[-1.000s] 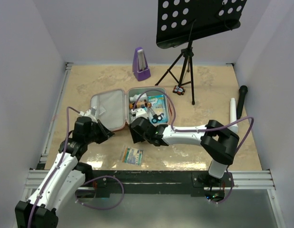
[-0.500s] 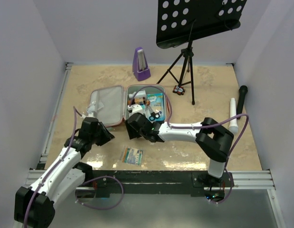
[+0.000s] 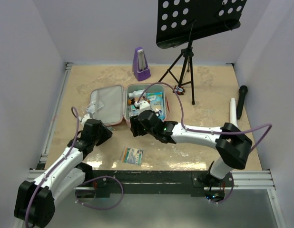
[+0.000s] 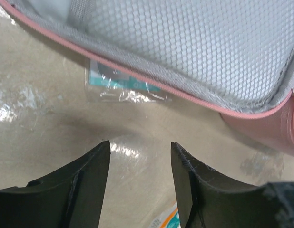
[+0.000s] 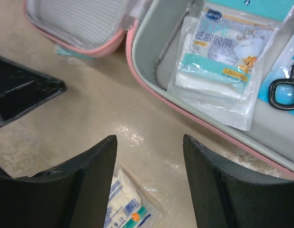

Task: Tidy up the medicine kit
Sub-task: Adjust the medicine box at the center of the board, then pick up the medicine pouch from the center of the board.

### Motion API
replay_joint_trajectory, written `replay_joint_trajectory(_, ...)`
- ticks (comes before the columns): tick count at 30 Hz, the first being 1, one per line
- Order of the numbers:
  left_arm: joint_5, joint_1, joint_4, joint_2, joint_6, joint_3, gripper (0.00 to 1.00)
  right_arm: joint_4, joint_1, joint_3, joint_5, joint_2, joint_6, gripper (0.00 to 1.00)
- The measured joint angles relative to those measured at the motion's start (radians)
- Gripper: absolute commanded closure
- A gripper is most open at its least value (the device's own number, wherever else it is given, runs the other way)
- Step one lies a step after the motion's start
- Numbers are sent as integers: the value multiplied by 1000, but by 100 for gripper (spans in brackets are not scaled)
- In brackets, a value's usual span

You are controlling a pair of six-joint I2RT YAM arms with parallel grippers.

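Note:
The pink medicine kit (image 3: 106, 105) lies open on the table, its grey mesh lid (image 4: 194, 42) on the left and its tray on the right. The tray (image 5: 151, 52) holds a gauze packet (image 5: 218, 66), black-handled scissors (image 5: 284, 93) and other packets. My left gripper (image 3: 105, 134) is open and empty just in front of the lid's near edge (image 4: 140, 145). A clear packet (image 4: 123, 86) pokes out from under the lid. My right gripper (image 3: 136, 127) is open and empty above bare table near the tray's front corner (image 5: 149, 138). A loose packet (image 3: 132, 155) lies on the table in front of the kit.
A purple metronome (image 3: 141, 64) stands at the back. A black music stand (image 3: 187, 61) on a tripod is at the back right, with a small object (image 3: 179, 89) at its feet. A black microphone (image 3: 241, 100) and a white tube (image 3: 232, 111) lie at the right.
My left gripper has gone from shut to open, staying at the lid's near edge. The right arm's elbow has swung to the right, its gripper still at the kit's front.

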Motion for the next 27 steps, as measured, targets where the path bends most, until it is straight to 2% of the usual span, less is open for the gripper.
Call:
replay_joint_trajectory(3, -39, 0, 44, 42, 8, 3, 41, 11, 0, -30, -14, -80, -5, 38)
replay_joint_trajectory(9, -106, -18, 72, 257, 33, 83, 41, 17, 0, -73, -26, -182, -9, 38)
replay_joint_trajectory(18, -201, -52, 127, 278, 53, 87, 40, 19, 0, -137, -23, -242, -20, 38)
replay_joint_trajectory(27, -318, -97, 142, 478, 76, 185, 40, 10, 0, -151, -19, -281, -25, 38)
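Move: Straight ahead of the left hand, some 6 cm out and about 2 cm lower, lies the near edge of the open lid. The medicine box's body stands about 16 cm ahead of that hand and 18 cm to its right, and the flat packet lies 10 cm back and 11 cm right. From the right hand, the lid's near edge is about 5 cm ahead, 12 cm left and 7 cm down. Reaching forward about 5 cm and sinking some 2 cm, the left hand brings its open fingers up to the lid's near edge, the right-hand finger ending at the pink rim, while rolling about 20 degrees so its left side rises. The right hand, open and empty, withdraws up about 5 cm, drifting right and slightly back from the box's near side. ##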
